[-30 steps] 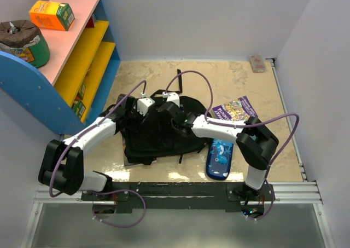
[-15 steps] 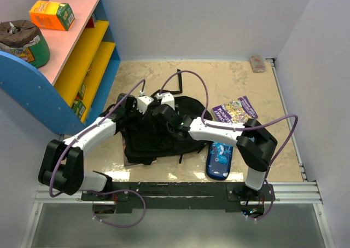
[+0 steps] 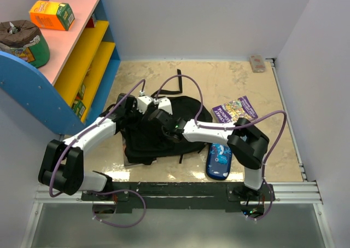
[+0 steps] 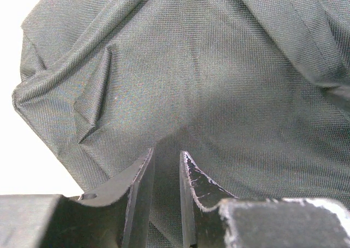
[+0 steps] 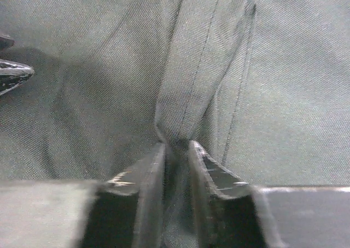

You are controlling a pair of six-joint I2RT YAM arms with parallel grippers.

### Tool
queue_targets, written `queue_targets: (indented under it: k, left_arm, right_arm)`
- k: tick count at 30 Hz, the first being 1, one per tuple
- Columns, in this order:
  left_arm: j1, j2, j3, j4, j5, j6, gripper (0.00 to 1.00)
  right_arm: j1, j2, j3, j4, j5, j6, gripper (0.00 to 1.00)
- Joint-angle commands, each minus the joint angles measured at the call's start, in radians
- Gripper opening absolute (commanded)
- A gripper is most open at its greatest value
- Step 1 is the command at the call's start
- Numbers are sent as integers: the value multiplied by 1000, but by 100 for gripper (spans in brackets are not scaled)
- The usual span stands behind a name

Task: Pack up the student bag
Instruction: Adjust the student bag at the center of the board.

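The student bag (image 3: pixel 164 144), black and floppy, lies crumpled in the middle of the table with both arms reaching onto its upper part. My left gripper (image 3: pixel 136 107) is over the bag's top left. In the left wrist view my left gripper (image 4: pixel 167 156) stands narrow with black bag fabric (image 4: pixel 197 84) running between its jaws. My right gripper (image 3: pixel 157 114) is just beside it. Seen from the right wrist, my right gripper (image 5: pixel 176 147) is closing on a raised seamed fold of the bag (image 5: pixel 186 94). The bag's opening is hidden from all views.
A purple book (image 3: pixel 236 110) and a blue patterned pencil case (image 3: pixel 219 160) lie right of the bag. A coloured shelf unit (image 3: pixel 82 56) with an orange box (image 3: pixel 52 14) stands at the left. A small box (image 3: pixel 257 63) sits in the back right corner.
My right gripper has shifted only slightly beside the left gripper and is closing on a fold of fabric. The left gripper has barely moved, narrowing slightly.
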Motion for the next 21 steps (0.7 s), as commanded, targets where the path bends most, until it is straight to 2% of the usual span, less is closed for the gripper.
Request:
queue_targets:
  k: [1, 5, 10, 14, 17, 19, 21]
  left_arm:
    - [6, -19, 0, 29, 2, -3, 29]
    - [6, -19, 1, 29, 3, 3, 29]
    - [6, -19, 53, 9, 28, -6, 30]
    - [-4, -9, 148, -49, 130, -87, 36]
    - [-66, 18, 205, -63, 164, -136, 42]
    - [-128, 46, 228, -64, 160, -161, 50]
    - [-182, 87, 239, -58, 123, -176, 53]
  right_arm:
    - [-1, -63, -17, -15, 67, 9, 16]
    - [-6, -110, -68, 19, 64, 28, 1]
    - [-32, -187, -167, 102, 3, 69, 0]
    - [-84, -261, -323, 253, -109, 123, 0]
    - [-145, -299, -419, 391, -228, 176, 0]
    - [-176, -298, -437, 419, -270, 203, 0]
    - [-179, -296, -447, 444, -279, 215, 0]
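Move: A fold of the student bag's front beside its zip lies right at the right fingertips, about 1 cm below; the bag's middle is some 4 cm to the right of that hand, level in reach and 2 cm lower. The pencil case lies about 26 cm right and 16 cm nearer the bases, the purple book roughly 33 cm right and 7 cm farther out. From the left hand, the bag's middle is about 14 cm right, 3 cm back. Close the right gripper from part open to fully shut, pinching the bag's fold, and drag the cloth about 5 cm to the right, rising slightly before dipping again while the hand rolls some 20 degrees, left side up. Hold the left gripper still at first, then swing it right and up about 6 cm each way, over the bag's left part, opening its fingers wider. ##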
